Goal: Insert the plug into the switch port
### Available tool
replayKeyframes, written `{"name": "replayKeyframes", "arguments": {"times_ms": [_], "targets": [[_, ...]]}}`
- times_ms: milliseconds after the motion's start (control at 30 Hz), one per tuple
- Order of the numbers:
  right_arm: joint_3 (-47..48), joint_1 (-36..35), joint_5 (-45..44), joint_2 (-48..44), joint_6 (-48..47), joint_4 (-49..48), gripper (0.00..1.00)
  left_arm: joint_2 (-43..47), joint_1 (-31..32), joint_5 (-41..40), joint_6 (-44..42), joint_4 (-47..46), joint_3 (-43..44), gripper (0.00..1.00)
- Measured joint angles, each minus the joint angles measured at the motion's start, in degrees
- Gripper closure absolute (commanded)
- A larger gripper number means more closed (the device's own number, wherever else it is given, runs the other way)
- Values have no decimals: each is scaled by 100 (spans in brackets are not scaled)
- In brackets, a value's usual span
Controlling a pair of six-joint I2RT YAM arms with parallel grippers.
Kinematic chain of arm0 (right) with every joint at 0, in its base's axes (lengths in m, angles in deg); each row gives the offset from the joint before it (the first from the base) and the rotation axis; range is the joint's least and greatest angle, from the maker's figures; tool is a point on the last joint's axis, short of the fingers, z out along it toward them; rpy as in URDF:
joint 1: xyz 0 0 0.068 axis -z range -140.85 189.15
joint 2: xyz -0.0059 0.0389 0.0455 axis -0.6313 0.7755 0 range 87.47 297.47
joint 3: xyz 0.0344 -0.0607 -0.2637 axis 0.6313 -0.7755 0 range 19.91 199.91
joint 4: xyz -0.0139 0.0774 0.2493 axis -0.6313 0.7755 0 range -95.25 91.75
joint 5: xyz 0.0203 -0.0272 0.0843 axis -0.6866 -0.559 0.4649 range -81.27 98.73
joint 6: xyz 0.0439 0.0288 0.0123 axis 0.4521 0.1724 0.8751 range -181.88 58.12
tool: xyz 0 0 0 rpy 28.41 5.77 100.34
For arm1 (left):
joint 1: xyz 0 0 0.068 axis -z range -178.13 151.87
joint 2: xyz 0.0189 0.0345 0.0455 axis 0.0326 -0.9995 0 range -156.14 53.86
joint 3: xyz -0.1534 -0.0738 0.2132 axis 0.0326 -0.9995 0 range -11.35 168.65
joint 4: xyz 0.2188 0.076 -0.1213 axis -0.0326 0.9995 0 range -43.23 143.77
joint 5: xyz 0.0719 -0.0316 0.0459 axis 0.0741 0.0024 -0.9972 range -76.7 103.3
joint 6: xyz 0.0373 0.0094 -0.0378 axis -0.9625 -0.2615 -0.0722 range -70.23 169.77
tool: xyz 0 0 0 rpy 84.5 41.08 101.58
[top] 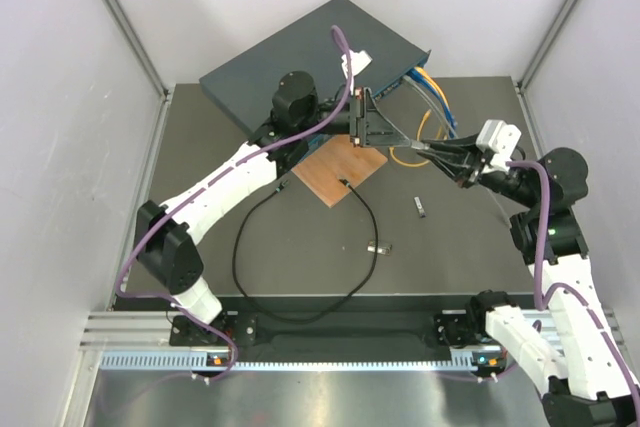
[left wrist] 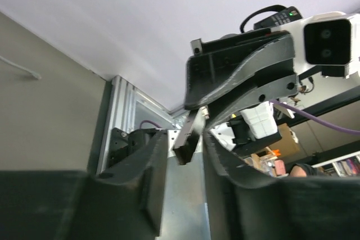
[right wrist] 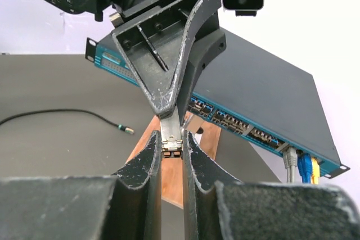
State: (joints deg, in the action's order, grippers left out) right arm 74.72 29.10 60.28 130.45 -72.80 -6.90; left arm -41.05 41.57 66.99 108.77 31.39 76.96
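The plug [right wrist: 125, 130] is the small silver module between the grippers. It is up off the table, and my right gripper holds it. The switch [top: 300, 57] is a flat dark box, and a row of ports [right wrist: 225, 119] runs along its teal face. My right gripper [right wrist: 171, 150] is shut on the small silver module [right wrist: 170, 133] above the board. My left gripper [left wrist: 185, 144] straddles the module's other end [left wrist: 188, 136] with a slim gap on each side. The two grippers meet tip to tip [top: 415, 143].
A brown square board [top: 335, 172] lies under the grippers. Yellow and blue cables [right wrist: 304, 167] are plugged into the switch's right end [top: 435, 97]. Two small loose silver-black sticks [top: 421, 207] [top: 378, 245] lie on the dark mat. White walls close in on both sides.
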Motion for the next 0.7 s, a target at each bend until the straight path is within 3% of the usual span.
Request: {"name": "replayKeyframes", "arguments": {"times_ms": [67, 167, 300, 533, 700], "targets": [[-7, -9, -11, 7, -63, 50, 100, 0, 31, 9, 22, -81, -28, 75], [-17, -9, -4, -9, -192, 179, 97, -7, 44, 46, 142, -201, -76, 99], [-26, -31, -11, 33, -444, 463, 48, -24, 42, 44, 197, -258, -85, 100], [719, -42, -396, 431, -1731, 2350, 47, -26, 48, 7, -260, 98, -111, 100], [907, -46, -627, 496, -2256, 3145, 50, -26, 48, -118, -540, 584, -111, 100]]}}
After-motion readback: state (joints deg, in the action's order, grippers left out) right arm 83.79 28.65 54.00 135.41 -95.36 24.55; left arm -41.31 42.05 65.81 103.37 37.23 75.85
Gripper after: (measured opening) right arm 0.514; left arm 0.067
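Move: The plug is clamped in the right fingers, its middle roughly 2 cm left of the right hand point and 1 cm ahead; the left gripper's fingers are about 3 cm to the left and 1 cm ahead. From the left hand the plug is some 2 cm right, level, between half-open fingers. The switch's port row is about 25 cm ahead of the left hand, 9 cm left and 31 cm below; a loose silver module lies 7 cm ahead, 7 cm right, 40 cm below. Almost in place, the left fingers first close and pinch the plug, which the right fingers still hold. The right hand then opens about halfway, lets go and drops away some 6 cm with a slight drift right and forward, its fingertips tipping down nearly 20 degrees. Late on, the left hand sinks about 3 cm, keeping its grip. ##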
